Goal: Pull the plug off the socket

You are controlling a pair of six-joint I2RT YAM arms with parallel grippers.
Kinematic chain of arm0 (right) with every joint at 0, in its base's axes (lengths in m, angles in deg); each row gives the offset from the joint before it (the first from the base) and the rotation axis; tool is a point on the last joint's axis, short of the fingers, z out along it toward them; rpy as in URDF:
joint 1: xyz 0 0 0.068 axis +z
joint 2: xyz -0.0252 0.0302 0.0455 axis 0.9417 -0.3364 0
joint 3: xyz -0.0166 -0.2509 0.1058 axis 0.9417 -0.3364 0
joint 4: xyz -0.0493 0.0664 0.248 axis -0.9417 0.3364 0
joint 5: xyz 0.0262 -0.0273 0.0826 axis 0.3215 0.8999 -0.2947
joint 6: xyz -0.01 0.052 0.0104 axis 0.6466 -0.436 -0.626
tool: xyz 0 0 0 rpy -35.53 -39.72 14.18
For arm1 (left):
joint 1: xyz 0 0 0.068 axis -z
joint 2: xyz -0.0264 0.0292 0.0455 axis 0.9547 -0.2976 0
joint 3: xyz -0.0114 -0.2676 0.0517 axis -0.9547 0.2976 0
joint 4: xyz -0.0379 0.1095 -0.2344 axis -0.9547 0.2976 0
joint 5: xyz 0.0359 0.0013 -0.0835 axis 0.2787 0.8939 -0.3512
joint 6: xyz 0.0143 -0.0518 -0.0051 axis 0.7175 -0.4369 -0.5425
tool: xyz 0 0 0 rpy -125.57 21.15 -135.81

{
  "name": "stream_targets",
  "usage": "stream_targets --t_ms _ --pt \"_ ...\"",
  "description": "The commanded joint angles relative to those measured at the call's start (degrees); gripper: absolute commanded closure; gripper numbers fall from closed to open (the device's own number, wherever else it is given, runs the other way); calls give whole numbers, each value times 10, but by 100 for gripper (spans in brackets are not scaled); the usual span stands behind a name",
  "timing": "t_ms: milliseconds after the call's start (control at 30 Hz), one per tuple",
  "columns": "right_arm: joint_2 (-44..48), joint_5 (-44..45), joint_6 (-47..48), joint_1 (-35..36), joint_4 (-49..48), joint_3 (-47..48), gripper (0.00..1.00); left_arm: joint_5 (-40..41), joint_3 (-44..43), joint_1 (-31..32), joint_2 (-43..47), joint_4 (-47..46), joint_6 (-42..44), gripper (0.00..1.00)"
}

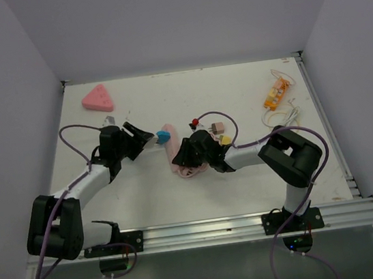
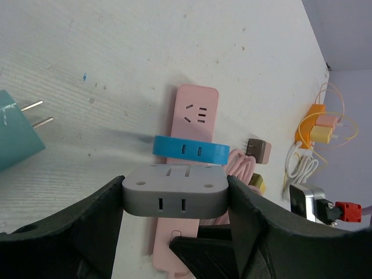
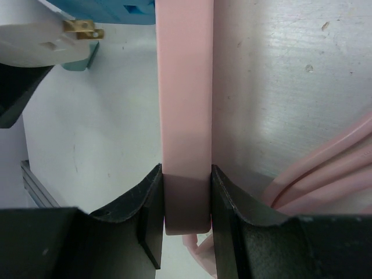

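My left gripper [image 2: 174,200] is shut on a grey plug [image 2: 174,186], its black fingers [image 2: 87,226] pressing both ends. The plug hangs off to the side of the pink socket strip [image 2: 196,111]; the right wrist view shows its brass prong [image 3: 81,28] bare in the air. A blue plug [image 2: 190,150] still sits in the strip. My right gripper [image 3: 186,197] is shut on the strip's near end [image 3: 185,87], one pad on each long side. From above, the left gripper [image 1: 144,139] is just left of the strip [image 1: 172,154] and the right gripper [image 1: 183,155] is on it.
A teal plug [image 2: 14,131] lies on the table with its prongs showing. The strip's pink cable [image 3: 314,168] coils beside the right gripper. A brown adapter [image 1: 216,126], a yellow one [image 1: 225,139], an orange charger with cables [image 1: 275,93] and a pink wedge [image 1: 98,98] lie further back.
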Motion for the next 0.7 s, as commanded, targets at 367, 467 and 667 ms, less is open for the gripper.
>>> stream_targets --t_ms 367,467,667 --pt "-43 50 12 -28 161 -57 100 78 43 -60 116 128 93 100" --pt "-50 44 15 -29 157 -55 100 112 41 -63 136 161 127 100" --pt "-51 35 19 -30 151 -54 100 198 49 -63 178 227 144 90"
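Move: The left hand, already holding the white plug free of the pink strip, has the teal plug on open table about 8 cm to its left, level fore and aft, 8 cm below. The blue plug on the strip sits some 4 cm right and 2 cm ahead, 4 cm below. The strip's middle is 6 cm right, 3 cm back, 6 cm below. From the right hand, the teal plug is about 16 cm left, 7 cm ahead. Still gripping the white plug, the left hand swings about 9 cm left and 5 back from the strip. ##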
